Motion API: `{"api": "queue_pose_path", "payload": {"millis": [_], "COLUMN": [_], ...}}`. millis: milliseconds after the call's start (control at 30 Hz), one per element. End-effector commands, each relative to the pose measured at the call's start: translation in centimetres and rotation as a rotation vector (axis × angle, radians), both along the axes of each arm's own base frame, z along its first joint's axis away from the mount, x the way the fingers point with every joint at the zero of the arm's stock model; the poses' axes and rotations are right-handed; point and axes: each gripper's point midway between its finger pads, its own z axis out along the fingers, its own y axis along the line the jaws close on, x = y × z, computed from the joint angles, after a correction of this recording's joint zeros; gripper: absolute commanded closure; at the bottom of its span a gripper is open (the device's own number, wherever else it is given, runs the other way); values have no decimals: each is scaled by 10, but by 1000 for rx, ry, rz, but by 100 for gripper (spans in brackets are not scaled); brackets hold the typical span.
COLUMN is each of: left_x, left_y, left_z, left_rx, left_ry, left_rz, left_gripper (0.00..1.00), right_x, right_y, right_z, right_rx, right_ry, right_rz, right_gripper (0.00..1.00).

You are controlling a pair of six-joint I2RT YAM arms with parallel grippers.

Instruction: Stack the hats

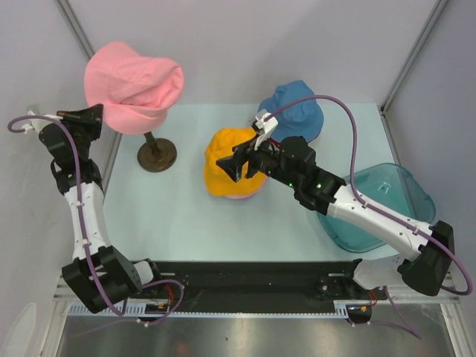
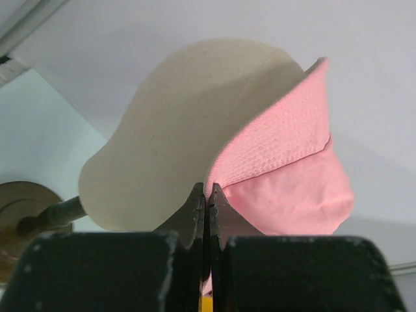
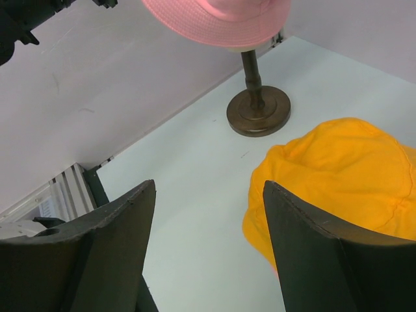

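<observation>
A pink hat (image 1: 134,85) sits half pulled off the beige mannequin head (image 2: 188,123) at the back left. My left gripper (image 1: 95,119) is shut on its brim; in the left wrist view the tips (image 2: 207,190) pinch the edge of the pink fabric (image 2: 286,175). An orange hat (image 1: 232,160) lies mid-table with a pinkish edge (image 1: 242,197) showing under it. A blue hat (image 1: 294,111) lies behind it to the right. My right gripper (image 1: 230,165) is open and empty over the orange hat's left side (image 3: 344,175), with its jaws (image 3: 209,188) wide apart. No lilac or red hat shows.
The mannequin's stand has a round brown base (image 1: 157,155) on the table left of the orange hat, also in the right wrist view (image 3: 259,112). A translucent teal tray (image 1: 405,195) sits at the right edge, partly under the right arm. White walls enclose the table.
</observation>
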Motion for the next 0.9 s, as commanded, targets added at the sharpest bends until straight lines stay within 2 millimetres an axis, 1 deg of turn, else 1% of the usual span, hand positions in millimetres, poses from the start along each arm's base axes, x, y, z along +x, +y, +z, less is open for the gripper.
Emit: {"api": "queue_pose_path", "payload": {"millis": [0, 33, 100, 167, 200, 233, 267, 300, 333, 367, 400, 433, 467, 500, 533, 567, 600, 733, 867], "left_x": [-15, -17, -20, -23, -25, -26, -26, -27, -27, -27, -29, -30, -31, -33, -32, -32, -30, -22, -21], "left_y": [3, 0, -3, -6, -7, -8, -8, -6, -4, -1, 4, 5, 7, 9, 16, 19, 22, 34, 50], "left_z": [51, 60, 68, 74, 79, 86, 88, 98, 102, 105, 115, 119, 125, 135, 136, 138, 146, 142, 139], "left_rx": [-57, -38, 2, -4, -2, -11, -18, -17, -14, -12, -9, -7, -7, -1, -16, -20, -20, -79, -127], "left_ry": [-237, -255, -261, -279, -291, -314, -319, -338, -345, -348, -368, -378, -389, -407, -394, -392, -399, -339, -316], "left_rz": [-3, -11, -23, -28, -31, -34, -36, -27, -13, -1, 27, 42, 54, 68, 104, 118, 128, 175, 253], "left_gripper": [100, 100, 100, 100, 100, 100, 100, 100, 100, 100, 100, 100, 100, 100, 99, 100, 100, 100, 100], "right_x": [-7, -9, -7, -4, 1, 2, 5, 7, 10, 13, 17, 20, 26, 28, 29, 32, 30, 25, 22], "right_y": [-11, -12, -13, -9, -9, -7, -1, 1, 4, 10, 14, 17, 25, 29, 33, 40, 44, 55, 56], "right_z": [11, 9, 9, 9, 11, 23, 22, 25, 26, 34, 33, 36, 34, 36, 38, 38, 39, 34, 26], "right_rx": [21, 19, 23, 21, 19, 34, 26, 26, 27, 35, 35, 39, 34, 40, 44, 48, 55, 57, 44], "right_ry": [-15, -12, -12, -18, -23, -36, -38, -43, -42, -49, -49, -49, -45, -50, -52, -51, -49, -30, -12], "right_rz": [-28, -30, -43, -40, -43, -34, -24, -21, -18, -10, -7, -1, 7, 15, 30, 41, 55, 101, 115], "right_gripper": [28, 28, 28, 28, 28, 28, 28, 28, 28, 28, 28, 28, 28, 28, 28, 28, 28, 28, 28]}}
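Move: The left hand pinches the pink hat's brim, with the middle of the mannequin head about 8 cm ahead, 11 cm right and 4 cm lower. From the open right hand, the pink hat lies roughly 20 cm ahead, 28 cm left and 4 cm up; the mannequin head is some 22 cm ahead, 32 cm left and 2 cm lower, the yellow hat about 15 cm ahead, 1 cm right and 26 cm below. The pinching left hand lifts the pink hat some 13 cm; the open right moves left and forward towards the head. ##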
